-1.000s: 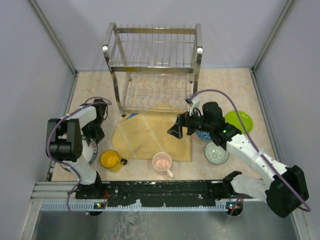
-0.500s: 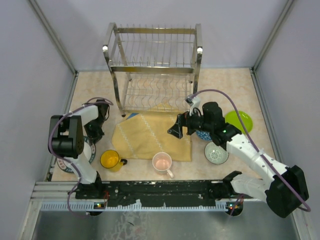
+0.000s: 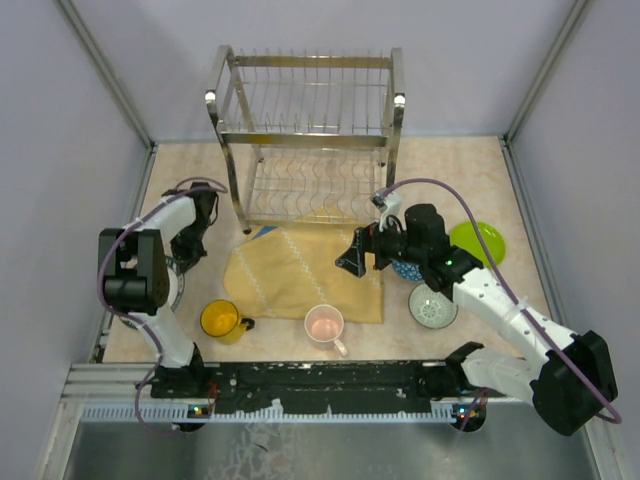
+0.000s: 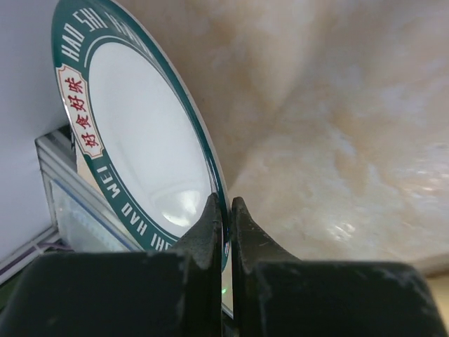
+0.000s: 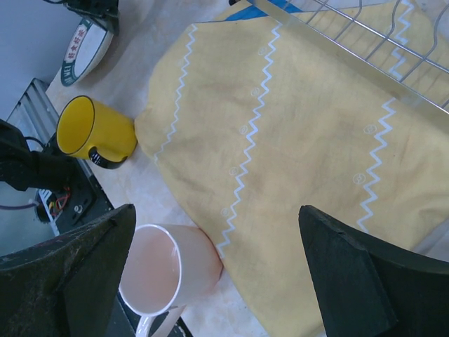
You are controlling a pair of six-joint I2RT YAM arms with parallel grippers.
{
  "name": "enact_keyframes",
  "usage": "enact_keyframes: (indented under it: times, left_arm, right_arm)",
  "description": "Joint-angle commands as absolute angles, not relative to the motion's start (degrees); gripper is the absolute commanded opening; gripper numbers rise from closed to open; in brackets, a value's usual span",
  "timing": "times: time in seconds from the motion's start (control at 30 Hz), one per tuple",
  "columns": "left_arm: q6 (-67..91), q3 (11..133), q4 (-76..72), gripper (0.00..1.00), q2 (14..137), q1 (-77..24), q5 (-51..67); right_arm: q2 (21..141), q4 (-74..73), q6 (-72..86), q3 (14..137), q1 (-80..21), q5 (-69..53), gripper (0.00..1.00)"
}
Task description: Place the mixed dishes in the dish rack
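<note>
My left gripper [image 4: 226, 207] is shut on the dark green rim of the white plate [image 4: 140, 133], which stands tilted on edge above the table. From above, that gripper [image 3: 186, 258] is at the far left and the plate [image 3: 176, 288] is mostly hidden by the arm. My right gripper [image 3: 355, 256] hangs open over the yellow cloth [image 5: 280, 140], holding nothing. The yellow mug [image 3: 220, 319] and pale pink mug [image 3: 324, 324] stand near the front. The lime-green plate [image 3: 478, 241] and grey-green bowl [image 3: 433, 306] lie at the right. The blue bowl [image 3: 405, 271] peeks from under the right arm. The dish rack [image 3: 310, 140] stands at the back.
The yellow patterned cloth [image 3: 300, 275] covers the middle of the table, reaching under the rack's front edge. Grey walls close in the left, right and back sides. A black rail [image 3: 320, 380] runs along the near edge by the arm bases.
My left gripper has closed onto the plate's rim, and the left arm has shifted slightly toward the back. The right arm has not moved.
</note>
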State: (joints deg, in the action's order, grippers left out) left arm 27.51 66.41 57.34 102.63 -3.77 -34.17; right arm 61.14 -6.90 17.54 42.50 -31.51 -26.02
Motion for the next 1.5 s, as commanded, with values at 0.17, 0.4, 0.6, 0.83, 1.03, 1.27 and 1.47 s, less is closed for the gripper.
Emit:
enact_keyframes:
  times: [0.17, 0.4, 0.6, 0.83, 1.03, 1.27, 1.47]
  left_arm:
    - [26.7, 81.8, 62.2, 0.0, 99.2, -6.5, -24.0]
    - [27.8, 88.5, 65.2, 0.0, 95.1, -6.8, -20.9]
    - [30.4, 92.7, 68.1, 0.0, 91.2, -6.8, -17.7]
    - [37.9, 91.7, 69.0, 0.0, 81.9, -7.2, -11.8]
    - [45.9, 91.1, 69.7, 0.0, 75.0, -8.6, -6.3]
    - [54.9, 90.7, 69.7, 0.0, 69.2, -13.5, -4.6]
    - [60.7, 90.3, 68.2, 0.0, 66.8, -16.3, -3.1]
  right_arm:
    - [61.2, -3.0, 17.8, 44.0, -31.7, -28.3, 1.0]
    - [61.6, -1.8, 17.8, 44.8, -31.9, -28.6, 1.0]
    - [61.5, -2.2, 15.7, 47.1, -34.6, -26.9, 1.0]
    - [63.9, -1.5, 12.6, 53.2, -44.4, -17.2, 1.0]
    - [68.0, 4.6, 12.5, 57.6, -53.6, -4.9, 1.0]
    - [75.1, 6.3, 9.3, 63.9, -63.8, 3.0, 0.99]
    - [78.3, 9.0, 6.7, 66.7, -68.8, 9.6, 0.99]
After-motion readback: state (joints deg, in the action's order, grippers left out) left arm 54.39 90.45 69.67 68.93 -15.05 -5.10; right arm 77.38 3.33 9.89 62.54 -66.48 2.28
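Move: At the left hand, the plate is already pinched by its right-hand, far rim, its middle about 6 cm left and 6 cm back. From there the rack stands some 31 cm right, 16 cm ahead and 13 cm up, and the yellow mug roughly 11 cm right, 12 cm back. For the open right hand the plate is about 43 cm left, 6 cm back, 17 cm below; the pink mug stands 5 cm left, 14 cm back, 15 cm below. Lifting the plate about 25 cm, the left hand first swings forward some 8 cm and returns, carrying the plate right, nearer the rack, and turning some 65 degrees so its shut fingers end pointing forward and down. After a short near-pause the right hand, still wide open and empty, reaches left about 16 cm, rising and drawing back a little, over the cloth towards the plate. ##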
